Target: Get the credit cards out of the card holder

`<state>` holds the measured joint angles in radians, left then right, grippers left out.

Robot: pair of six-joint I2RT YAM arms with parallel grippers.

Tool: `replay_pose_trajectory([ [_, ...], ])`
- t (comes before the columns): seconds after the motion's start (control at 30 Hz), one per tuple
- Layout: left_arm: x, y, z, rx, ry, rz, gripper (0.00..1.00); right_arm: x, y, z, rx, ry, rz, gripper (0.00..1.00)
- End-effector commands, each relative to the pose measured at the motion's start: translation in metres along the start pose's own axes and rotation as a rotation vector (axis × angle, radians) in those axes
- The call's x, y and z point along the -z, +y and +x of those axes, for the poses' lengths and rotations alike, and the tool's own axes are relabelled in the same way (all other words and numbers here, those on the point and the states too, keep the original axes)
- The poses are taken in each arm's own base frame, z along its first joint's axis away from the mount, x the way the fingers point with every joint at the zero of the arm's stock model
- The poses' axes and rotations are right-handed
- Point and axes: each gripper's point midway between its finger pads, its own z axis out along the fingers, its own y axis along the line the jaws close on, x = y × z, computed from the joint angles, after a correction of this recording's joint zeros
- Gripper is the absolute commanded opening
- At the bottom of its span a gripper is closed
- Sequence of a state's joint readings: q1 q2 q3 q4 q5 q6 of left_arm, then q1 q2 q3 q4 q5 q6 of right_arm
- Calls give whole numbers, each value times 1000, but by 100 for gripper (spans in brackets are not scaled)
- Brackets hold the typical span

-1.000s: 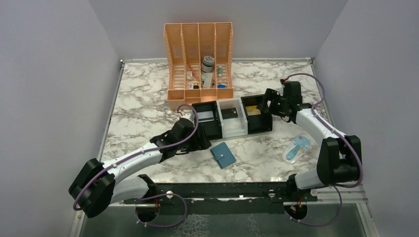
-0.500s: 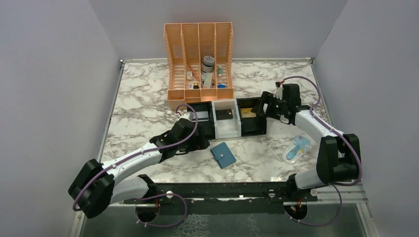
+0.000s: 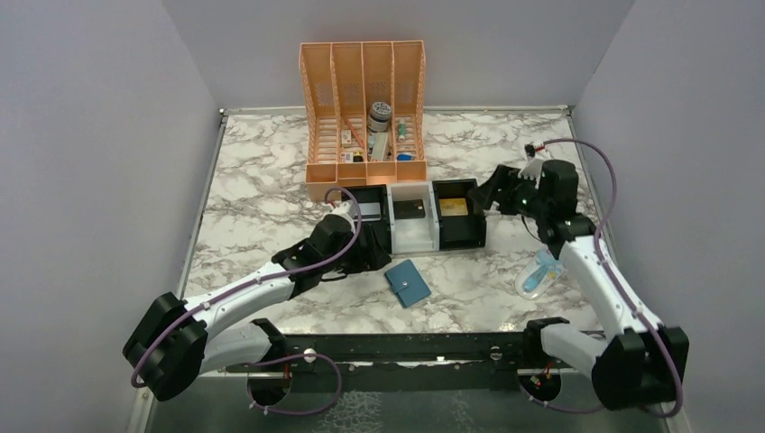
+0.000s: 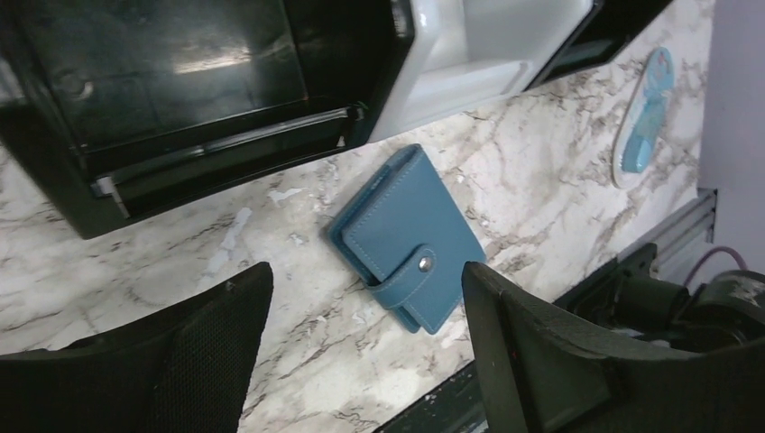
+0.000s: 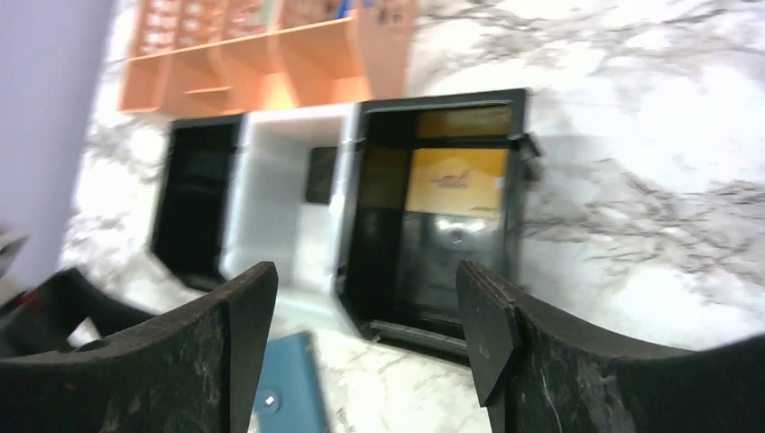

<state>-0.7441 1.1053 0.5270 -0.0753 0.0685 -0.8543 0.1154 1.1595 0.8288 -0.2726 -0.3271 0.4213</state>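
The blue card holder lies flat on the marble, folded shut with its snap tab fastened; its corner also shows in the right wrist view. One gold-tan credit card rests in the right black compartment of the tray. My left gripper hovers just left of the holder, open and empty, with the holder ahead of its fingertips. My right gripper stands open and empty to the right of the tray, facing it.
The black-white-black tray sits mid-table, with a dark card in its white compartment and a silver-white card in the left one. An orange organizer stands behind. A pale blue packet lies at right. Walls enclose the table.
My right arm has lifted up from the tray, and its elbow has swung outward. The tray sits slightly further left. The left arm has barely moved.
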Motion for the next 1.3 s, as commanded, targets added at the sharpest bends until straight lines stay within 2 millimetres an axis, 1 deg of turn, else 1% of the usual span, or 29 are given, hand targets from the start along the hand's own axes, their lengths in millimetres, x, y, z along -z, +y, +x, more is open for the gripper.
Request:
replay_pose_trajectory([
  [0.0, -2, -22, 4, -23, 22, 115, 76, 27, 39, 39, 22, 43, -264, 69],
  [0.03, -3, -18, 7, -26, 28, 105, 74, 33, 47, 51, 11, 63, -325, 65],
  [0.1, -4, -11, 12, -30, 32, 78, 71, 41, 55, 76, -14, 91, -423, 61],
  [0.13, -4, -8, 14, -31, 32, 59, 70, 44, 56, 88, -24, 104, -449, 58],
  [0.2, -4, -5, 18, -42, 10, 20, 69, 49, 56, 101, -21, 126, -473, 54],
  [0.27, -7, -4, 24, -50, 3, -11, 66, 51, 56, 108, -6, 140, -490, 52],
  [0.33, -12, -10, 32, -77, 23, -23, 63, 48, 55, 116, -24, 166, -500, 49],
  [0.4, -16, -18, 38, -120, 17, -47, 62, 45, 59, 126, -50, 213, -521, 44],
  [0.5, -21, -16, 46, -141, -8, -100, 61, 37, 76, 147, -12, 270, -539, 44],
  [0.57, -24, -18, 50, -137, -14, -108, 60, 27, 85, 166, 35, 311, -492, 43],
  [0.6, -25, -20, 51, -152, -14, -110, 60, 22, 87, 173, 49, 325, -456, 43],
  [0.67, -26, -24, 52, -181, -15, -122, 59, 17, 87, 181, 51, 334, -426, 43],
  [0.73, -28, -26, 52, -196, -16, -126, 59, 15, 86, 183, 45, 323, -424, 43],
  [0.83, -34, -30, 57, -221, -6, -131, 57, 14, 85, 196, 66, 361, -443, 42],
  [0.97, -41, -35, 64, -253, 12, -136, 52, 9, 77, 210, 74, 388, -436, 42],
  [1.1, -44, -28, 72, -257, 25, -159, 47, 8, 82, 223, 64, 423, -497, 42],
  [1.27, -41, -16, 73, -262, 20, -184, 46, 0, 74, 239, 75, 461, -469, 43],
])
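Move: The closed card holder lies flat on the table about 5 cm back and 5 cm to the right of my left hand, some 8 cm below it. From my right hand it is roughly 17 cm back, 17 cm to the left and 16 cm below. The black right compartment stands about 6 cm left and 4 cm back of my right hand; the black left compartment is some 8 cm ahead and 4 cm left of my left hand. I pull my right hand off the right compartment, with a small lift first, then back about 16 cm, down and left to the holder's right-hand end, turning some 30 degrees counter-clockwise and half closing the fingers. Meanwhile my left hand goes about 6 cm right, down and slightly back over the clasp side, rolling its left side up as its fingers narrow to half open. Neither grips yet. ##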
